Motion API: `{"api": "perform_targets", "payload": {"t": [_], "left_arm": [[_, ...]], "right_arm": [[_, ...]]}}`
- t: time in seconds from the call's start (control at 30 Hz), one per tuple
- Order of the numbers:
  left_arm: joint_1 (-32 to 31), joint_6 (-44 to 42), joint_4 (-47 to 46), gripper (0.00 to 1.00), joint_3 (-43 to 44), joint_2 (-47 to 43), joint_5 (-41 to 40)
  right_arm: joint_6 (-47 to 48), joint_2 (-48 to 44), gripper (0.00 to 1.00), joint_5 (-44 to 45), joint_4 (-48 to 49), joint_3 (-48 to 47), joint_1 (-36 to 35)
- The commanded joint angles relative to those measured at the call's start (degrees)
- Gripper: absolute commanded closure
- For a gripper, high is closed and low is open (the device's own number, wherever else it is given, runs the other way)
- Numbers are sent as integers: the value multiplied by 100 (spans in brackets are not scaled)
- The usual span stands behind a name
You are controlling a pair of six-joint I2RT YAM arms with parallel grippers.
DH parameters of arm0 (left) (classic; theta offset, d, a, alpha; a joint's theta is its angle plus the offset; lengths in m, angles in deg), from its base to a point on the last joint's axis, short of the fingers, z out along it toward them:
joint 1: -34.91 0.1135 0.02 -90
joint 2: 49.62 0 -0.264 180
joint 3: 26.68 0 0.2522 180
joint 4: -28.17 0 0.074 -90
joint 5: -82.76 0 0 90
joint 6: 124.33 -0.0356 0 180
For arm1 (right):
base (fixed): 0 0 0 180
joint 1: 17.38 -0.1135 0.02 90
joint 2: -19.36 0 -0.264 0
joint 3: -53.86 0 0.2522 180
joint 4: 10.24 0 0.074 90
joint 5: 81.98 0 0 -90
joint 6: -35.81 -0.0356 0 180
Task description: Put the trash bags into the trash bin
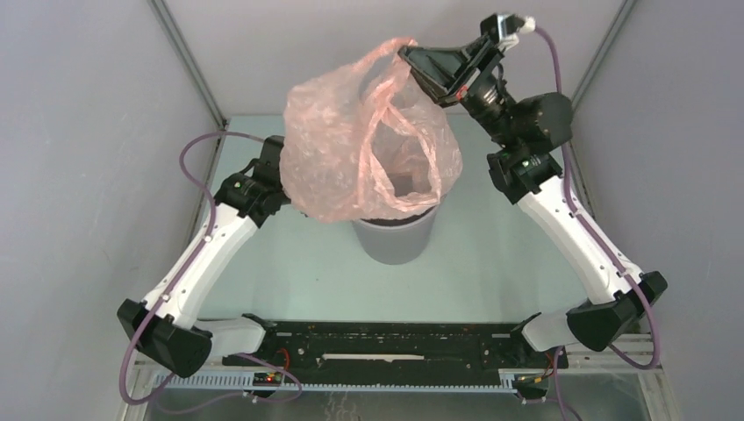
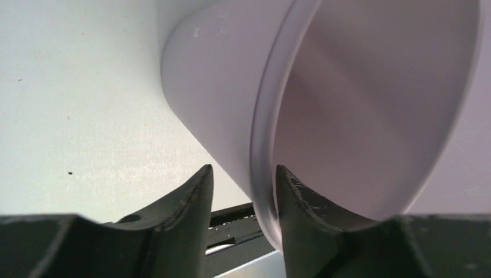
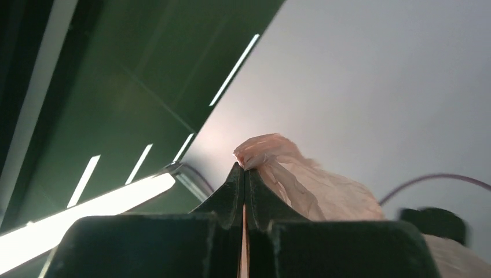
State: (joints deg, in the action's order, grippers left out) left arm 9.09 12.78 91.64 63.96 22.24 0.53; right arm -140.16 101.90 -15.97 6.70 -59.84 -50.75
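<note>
The pale-pink trash bag hangs high over the grey trash bin, its lower part above the bin's mouth. My right gripper is raised at the back and is shut on the bag's top edge. In the right wrist view the right gripper has film pinched at its tips, and the bag falls away to the right. In the left wrist view my left gripper straddles the bin's rim. One finger is inside and one outside, with a gap to the wall, so it is open. From above, the bag hides it.
The bin stands mid-table on the pale green surface. A black rail runs along the near edge between the arm bases. Grey walls close in both sides and the back. Purple cables loop near each arm.
</note>
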Motion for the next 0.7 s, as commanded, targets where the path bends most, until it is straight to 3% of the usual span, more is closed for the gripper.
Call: {"api": "perform_targets", "payload": {"t": [0.0, 0.1, 0.17, 0.3, 0.43, 0.67], "left_arm": [[-10, -48, -172, 46, -237, -595, -35], [-10, -28, -322, 39, -349, -714, 44], [-10, -42, -382, 35, -384, -770, 72], [9, -224, -308, 27, -430, -896, -90], [119, -318, -195, 24, -575, -1096, -140], [494, -379, 1, 18, -653, -1841, -517]], "right_arm": [[-249, -791, 100, 175, 232, 1245, 456], [273, -1433, 100, 44, -311, 2136, 926], [812, -1821, 100, 28, -1364, 2308, 1228], [1801, -2265, 100, 39, -2306, 2364, 1657], [2108, -2279, 100, -118, -2832, 2365, 1973], [2514, -2157, 100, 75, -3556, 2056, 1938]]}}
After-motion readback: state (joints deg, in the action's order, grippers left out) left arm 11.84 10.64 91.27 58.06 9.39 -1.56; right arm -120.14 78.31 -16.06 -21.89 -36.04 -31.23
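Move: The right hand holds the bag high up; the trash bin it is bound for stands about 8 cm ahead, level sideways, its middle some 52 cm below. The bag's middle is roughly 8 cm to that hand's left, 4 cm back and 15 cm below. From the left hand, whose part-open fingers straddle the rim, the trash bin's middle lies about 13 cm right, 4 cm ahead and 12 cm lower. Right hand swings the held bag about 14 cm down, then right; left opens wider, backing off the rim. ##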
